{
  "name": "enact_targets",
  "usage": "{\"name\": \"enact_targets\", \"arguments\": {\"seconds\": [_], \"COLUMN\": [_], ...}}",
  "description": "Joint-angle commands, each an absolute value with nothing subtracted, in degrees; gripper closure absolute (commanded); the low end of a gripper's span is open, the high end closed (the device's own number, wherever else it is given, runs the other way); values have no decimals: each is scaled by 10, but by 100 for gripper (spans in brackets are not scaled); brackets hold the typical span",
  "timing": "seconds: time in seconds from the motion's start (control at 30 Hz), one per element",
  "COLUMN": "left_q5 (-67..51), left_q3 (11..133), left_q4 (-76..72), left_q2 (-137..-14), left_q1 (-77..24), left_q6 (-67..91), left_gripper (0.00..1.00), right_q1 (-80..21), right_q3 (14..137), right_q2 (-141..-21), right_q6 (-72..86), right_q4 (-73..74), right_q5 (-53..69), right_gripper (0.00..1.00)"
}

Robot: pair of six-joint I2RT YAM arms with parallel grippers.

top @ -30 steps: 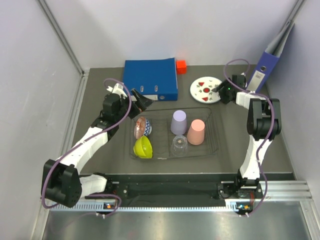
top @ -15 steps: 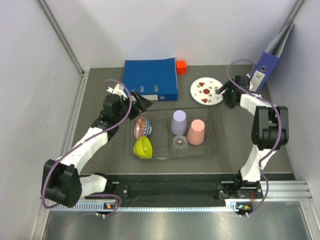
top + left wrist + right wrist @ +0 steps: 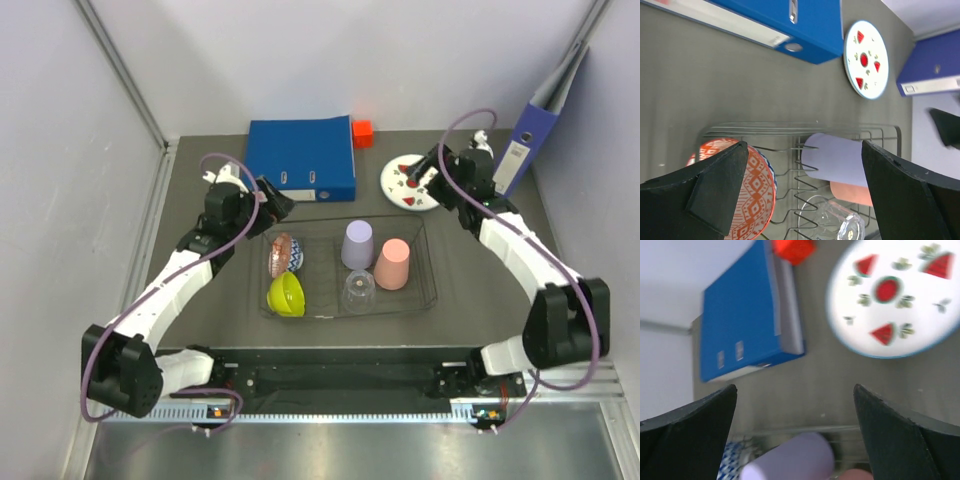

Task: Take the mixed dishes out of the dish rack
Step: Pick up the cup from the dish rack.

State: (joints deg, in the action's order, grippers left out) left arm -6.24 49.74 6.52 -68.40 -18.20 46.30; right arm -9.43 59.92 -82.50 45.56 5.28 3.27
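Note:
The dish rack [image 3: 432,290] of thin dark wire sits mid-table. In it are a lilac cup [image 3: 357,244], a salmon-pink cup [image 3: 392,264], a clear tumbler [image 3: 358,291], a lime-yellow bowl [image 3: 286,294] and a patterned bowl [image 3: 285,252]. The white plate [image 3: 405,190] with red marks lies flat on the table behind the rack's right end. My right gripper [image 3: 425,172] hovers open over the plate, holding nothing. My left gripper [image 3: 275,200] is open above the rack's back left corner. Its wrist view shows the patterned bowl [image 3: 747,195] and lilac cup [image 3: 837,162] below the jaws.
A blue binder [image 3: 302,158] lies flat behind the rack, with a small orange-red cube [image 3: 362,130] at its far right corner. A second blue binder [image 3: 535,125] leans against the right wall. Grey walls close in both sides.
My right gripper has opened wide and swung from the plate's right edge to above it, its elbow dropping outward. The left gripper has shifted slightly left and back.

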Motion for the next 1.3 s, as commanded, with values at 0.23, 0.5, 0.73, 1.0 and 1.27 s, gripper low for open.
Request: {"name": "enact_targets", "arguments": {"seconds": [0.23,0.5,0.73,1.0,1.27], "left_q5": [-43,-83,-90,-96,-104], "left_q3": [520,492,490,485,469], "left_q4": [115,86,94,91,87], "left_q2": [-666,-644,-654,-648,-644], "left_q1": [-180,-180,-180,-180,-180], "left_q6": [444,437,433,427,428], "left_gripper": [1,1,1,1,1], "right_q1": [-261,-390,-437,-446,-461], "right_q3": [609,545,474,462,464], "right_q2": [-630,-570,-551,-574,-609], "right_q6": [269,247,264,264,264], "right_q4": [160,249,246,210,196], "right_q5": [-193,-287,-294,-264,-247], "right_gripper": [0,1,0,0,0]}}
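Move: The pink cup stands upside down in the dish rack, about 19 cm back from the right hand, 8 cm to its left and 11 cm below. The purple cup is some 9 cm left of the pink one and 5 cm farther out; the clear glass is 8 cm left of it and 4 cm nearer the base. The plate lies about 9 cm ahead of the right hand, 4 cm left. From the left hand the pink cup is roughly 11 cm back and 28 cm right. Draw the right gripper back from beside the plate to over the pink cup, about 17 cm back and 6 cm left, arching up some 10 cm first and then sinking to slightly below its starting height. On the way, roll the hand left side down by about 35 degrees and swing it counter-clockwise. Keep the fingers wide open. ##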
